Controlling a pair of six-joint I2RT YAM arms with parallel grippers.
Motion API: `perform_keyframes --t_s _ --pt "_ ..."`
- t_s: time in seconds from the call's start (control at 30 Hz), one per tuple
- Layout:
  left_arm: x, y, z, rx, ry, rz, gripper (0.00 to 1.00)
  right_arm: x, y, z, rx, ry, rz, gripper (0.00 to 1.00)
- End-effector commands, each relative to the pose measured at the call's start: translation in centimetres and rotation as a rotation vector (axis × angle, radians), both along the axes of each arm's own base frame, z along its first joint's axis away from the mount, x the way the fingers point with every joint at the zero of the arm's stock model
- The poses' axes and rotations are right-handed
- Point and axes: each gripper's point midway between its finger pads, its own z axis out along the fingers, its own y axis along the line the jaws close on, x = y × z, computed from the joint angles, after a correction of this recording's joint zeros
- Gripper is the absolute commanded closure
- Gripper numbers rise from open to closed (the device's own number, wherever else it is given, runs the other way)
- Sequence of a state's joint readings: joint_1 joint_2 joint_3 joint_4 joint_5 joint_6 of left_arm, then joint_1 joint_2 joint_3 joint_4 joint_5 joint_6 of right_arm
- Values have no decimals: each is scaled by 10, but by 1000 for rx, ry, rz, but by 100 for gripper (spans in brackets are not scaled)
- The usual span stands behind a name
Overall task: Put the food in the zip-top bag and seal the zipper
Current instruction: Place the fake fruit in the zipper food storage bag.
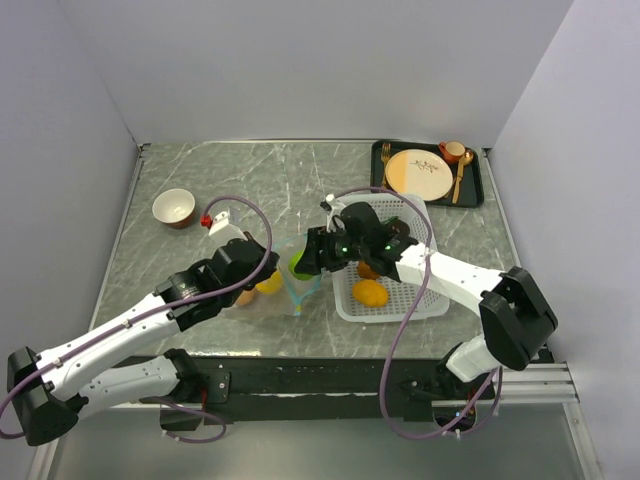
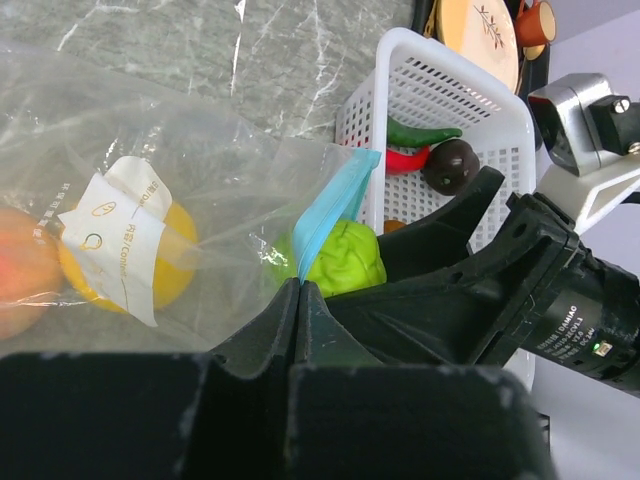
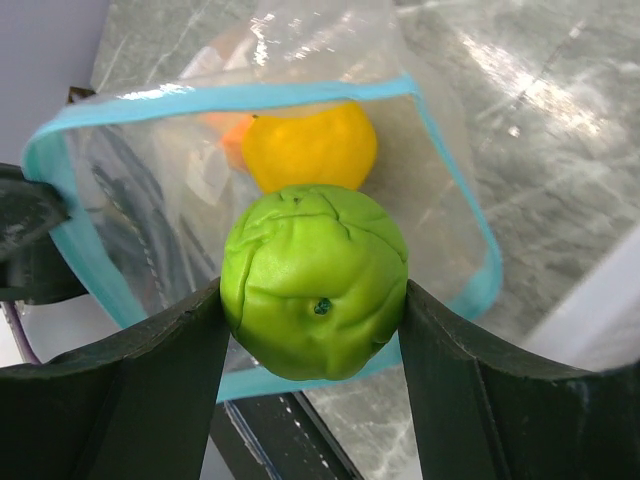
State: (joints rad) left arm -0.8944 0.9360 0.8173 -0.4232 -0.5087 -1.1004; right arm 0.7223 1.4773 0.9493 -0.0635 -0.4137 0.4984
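Note:
The clear zip-top bag (image 1: 298, 288) lies open between my arms, its blue-teal zipper (image 3: 240, 93) framing the mouth. My left gripper (image 2: 300, 288) is shut on the zipper strip (image 2: 330, 205) and holds the mouth up. My right gripper (image 3: 312, 300) is shut on a lime-green round food (image 3: 314, 280) right at the bag's mouth; it also shows in the left wrist view (image 2: 345, 258). A yellow food (image 3: 310, 145) and an orange one (image 2: 20, 265) lie inside the bag. Red and green peppers (image 2: 420, 145), a brown round (image 2: 450, 165) and an orange round (image 1: 370, 292) sit in the white basket (image 1: 425, 305).
A black tray (image 1: 478, 190) at the back right holds a tan plate (image 1: 418, 173), a small cup and a spoon. A small bowl (image 1: 173, 207) stands at the back left. The basket stands right of the bag.

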Motion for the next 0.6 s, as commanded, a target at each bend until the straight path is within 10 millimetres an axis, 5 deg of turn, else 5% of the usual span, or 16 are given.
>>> perform_keyframes --t_s 0.0,0.23,0.4,0.57 --pt "1 -4 17 -18 -31 -18 98 5 24 29 63 -79 44 44" --pt "0 2 26 -38 -55 -2 97 15 28 30 31 -108 -16 31" --pt "-2 9 29 -49 -70 14 96 23 19 35 9 -136 -84 2" --pt "-4 15 35 -63 -83 33 96 28 5 50 10 -183 -161 0"
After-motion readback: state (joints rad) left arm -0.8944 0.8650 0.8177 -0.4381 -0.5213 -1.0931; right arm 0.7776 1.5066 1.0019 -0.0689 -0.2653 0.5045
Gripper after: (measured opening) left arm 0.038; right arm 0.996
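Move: The green fruit is already between the right fingers at the zipper bag's mouth; the clear spot inside lies about 2 cm to that hand's left and 4 cm below. The yellow fruit in the bag sits roughly 7 cm left, 3 cm back and 4 cm down, the peach some 13 cm left and 6 cm back at that height; the white basket's middle is about 20 cm right, level with the hand. From the left hand, pinching the bag's rim, the green fruit lies about 6 cm right, 2 cm ahead and 3 cm lower. Easing about 2 cm to the left into the bag's mouth, the right hand carries the green fruit towards the yellow one, then spreads its fingers wide and lets it go. It then drifts some 2 cm forward and slightly back right. The left hand keeps its pinch on the blue zipper edge, at first nearly still, then lifting it about 2 cm. ##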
